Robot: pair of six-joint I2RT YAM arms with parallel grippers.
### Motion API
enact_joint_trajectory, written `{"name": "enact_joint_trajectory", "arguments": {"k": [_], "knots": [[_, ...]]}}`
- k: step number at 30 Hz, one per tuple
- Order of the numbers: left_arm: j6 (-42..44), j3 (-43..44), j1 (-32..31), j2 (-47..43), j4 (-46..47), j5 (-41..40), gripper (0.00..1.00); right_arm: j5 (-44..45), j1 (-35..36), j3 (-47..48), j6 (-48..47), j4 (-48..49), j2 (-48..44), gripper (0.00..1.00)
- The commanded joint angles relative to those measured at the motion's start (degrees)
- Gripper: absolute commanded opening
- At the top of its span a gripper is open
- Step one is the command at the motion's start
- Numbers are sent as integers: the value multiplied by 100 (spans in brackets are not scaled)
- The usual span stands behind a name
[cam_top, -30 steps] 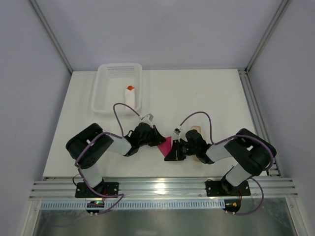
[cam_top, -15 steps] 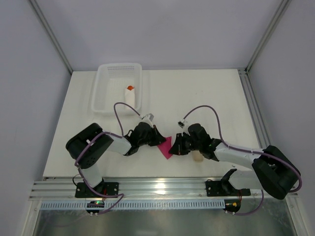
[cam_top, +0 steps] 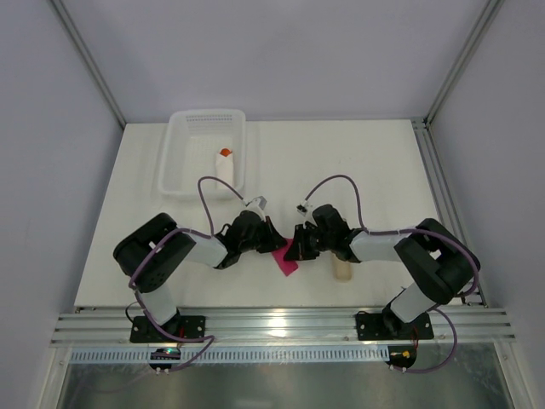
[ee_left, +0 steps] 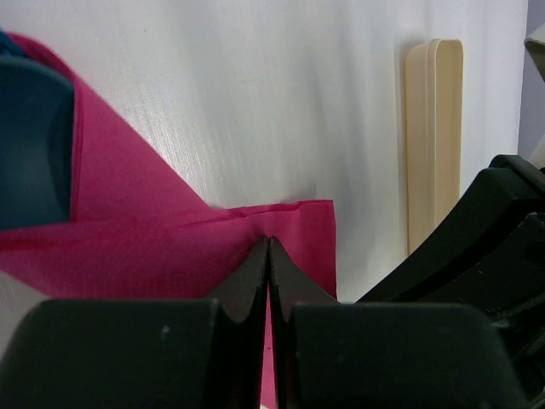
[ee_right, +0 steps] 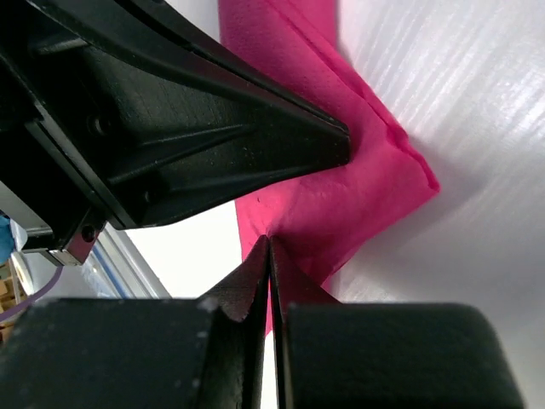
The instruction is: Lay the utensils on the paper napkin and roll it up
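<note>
The magenta paper napkin (cam_top: 288, 258) lies folded on the table between my two grippers. My left gripper (cam_top: 272, 241) is shut, and its tips pinch a fold of the napkin (ee_left: 170, 256). My right gripper (cam_top: 298, 248) is also shut, its tips pinching the napkin (ee_right: 358, 179) from the other side. The two grippers nearly touch. A dark blue utensil part (ee_left: 32, 141) shows at the napkin's edge in the left wrist view; I cannot tell whether it is the fork or the spoon. The yellow-orange knife is hidden.
A long beige strip (cam_top: 341, 267) lies just right of the napkin, also in the left wrist view (ee_left: 434, 128). A white basket (cam_top: 180, 162) at the back left holds a white roll with an orange tip (cam_top: 224, 167). The table's near edge runs just below the napkin.
My right gripper has moved toward the back of the table, closer to the left gripper, and its arm has swung about. The beige strip is still partly covered. The left arm has stayed put.
</note>
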Motion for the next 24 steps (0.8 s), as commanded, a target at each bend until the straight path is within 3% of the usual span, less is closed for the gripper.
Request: {"name": "enact_joint_trajectory", "arguments": {"k": [1,7,12,16,18,24], "knots": [[349,-100,-1,65,-950,28,0,-96,-34,-151,111,693,224,4],[463,84,8,-189,-1274,-155,0,-43,-25,-616,401,1133,470,4],[735,497,78,-829,-2107,-402,0,-34,19,-968,559,1528,663,4],[762,787,376,-1401,-2487,-367,8,-17,203,-1074,831,1933,821,4],[736,805,517,-1734,-2619,-288,17,97,309,-1074,1015,2012,822,4],[569,481,781,-2228,-2594,-104,23,870,722,-1302,1770,2363,541,4]]}}
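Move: Both hands' shut fingertips are already down on the napkin's rolled right part. Its middle lies about 1 cm back and 1 cm left of the left hand, and about 1 cm ahead and 3 cm left of the right. The spoon's bowl sticks out some 6 cm ahead and 5 cm left of the left hand; the wooden tray stands about 17 cm to that hand's right and 1 cm back. Left lifts off about 9 cm, swinging left and forward, opening slightly; right drags the napkin edge back-left some 3 cm. ##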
